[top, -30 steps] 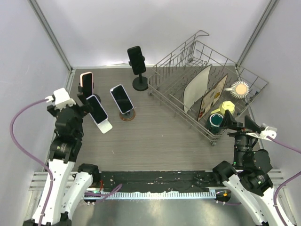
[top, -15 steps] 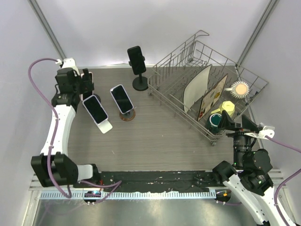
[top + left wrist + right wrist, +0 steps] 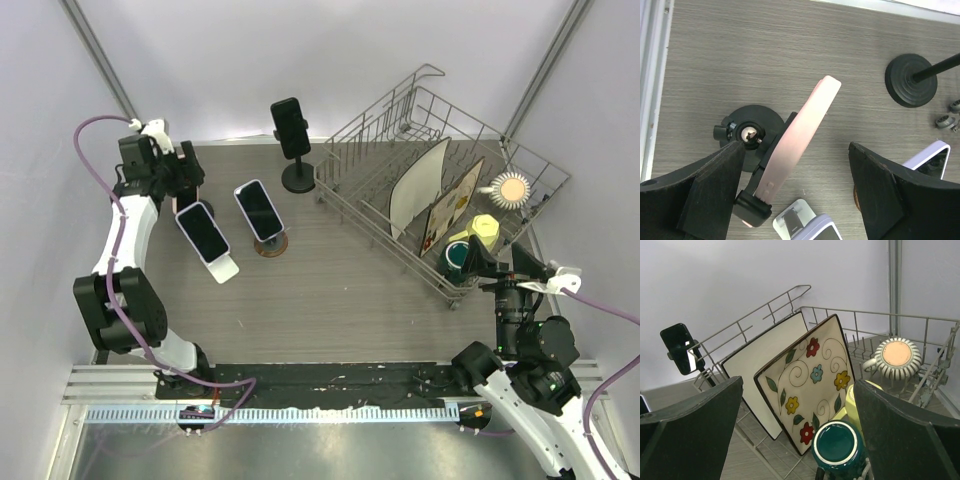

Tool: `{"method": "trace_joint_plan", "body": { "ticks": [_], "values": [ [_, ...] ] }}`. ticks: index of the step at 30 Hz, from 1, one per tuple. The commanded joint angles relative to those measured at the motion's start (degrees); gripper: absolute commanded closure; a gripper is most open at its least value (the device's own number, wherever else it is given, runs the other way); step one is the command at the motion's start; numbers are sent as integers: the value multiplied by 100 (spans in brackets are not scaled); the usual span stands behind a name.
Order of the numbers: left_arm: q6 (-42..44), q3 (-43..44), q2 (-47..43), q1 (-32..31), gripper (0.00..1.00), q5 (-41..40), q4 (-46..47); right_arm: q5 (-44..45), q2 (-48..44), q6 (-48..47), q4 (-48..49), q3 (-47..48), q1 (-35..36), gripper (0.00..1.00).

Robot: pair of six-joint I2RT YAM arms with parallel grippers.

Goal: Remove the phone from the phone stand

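A pink phone (image 3: 815, 107) stands tilted in the clamp (image 3: 751, 210) of a black phone stand (image 3: 752, 116) at the table's far left. My left gripper (image 3: 796, 146) hangs right over it and is open. The phone's edge lies between the two dark fingers, nearer the left finger (image 3: 715, 190), with a wide gap to the right one. From above, the left gripper (image 3: 188, 176) covers most of this phone. My right gripper (image 3: 505, 262) is open by the near right of the table, holding nothing.
A lavender-cased phone on a white stand (image 3: 205, 235) sits just in front of the pink phone. Another phone leans on a brown round stand (image 3: 260, 212), and a black phone tops a tall black stand (image 3: 290, 128). A wire dish rack (image 3: 920, 316) holds plates and mugs.
My left arm has swung from the middle left up to the far left, over the pink phone, and its jaws have narrowed slightly. The right arm has hardly moved.
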Motion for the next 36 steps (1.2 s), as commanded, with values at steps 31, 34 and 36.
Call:
{"method": "trace_joint_plan", "body": {
  "ticks": [31,34,36],
  "values": [
    [248,-1296,-1746,378,100,-2488,481,-189,-49,-125,214,17,169,2],
    [160,-1587,-2370,369,100,-2946,185,-128,-49,-125,161,52,274,2],
    [-7,-1657,-2599,369,100,-2957,-124,-84,-49,-151,144,78,371,2]
  ]
}}
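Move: The pink phone stands upright almost at the left hand's point, between the open fingers, its middle about 1 cm ahead and 1 cm to the left. Its stand's round base is some 4 cm ahead, 4 cm left and 13 cm lower. The front lavender phone lies roughly 7 cm back, 2 cm right and 8 cm below; the other lavender phone is 3 cm back, 11 cm right and 7 cm lower. From the right hand, the pink phone is about 26 cm ahead, 54 cm left and 10 cm below. The left fingers close on the pink phone, pinching its two faces, while the hand eases only a centimetre or two forward and left. With the grip kept, the hand then pulls the phone back towards the robot by about 10 cm and some 5 cm left towards the side wall, gathering speed at level height, the wrist turning some 20 degrees counter-clockwise as its left side rises. ##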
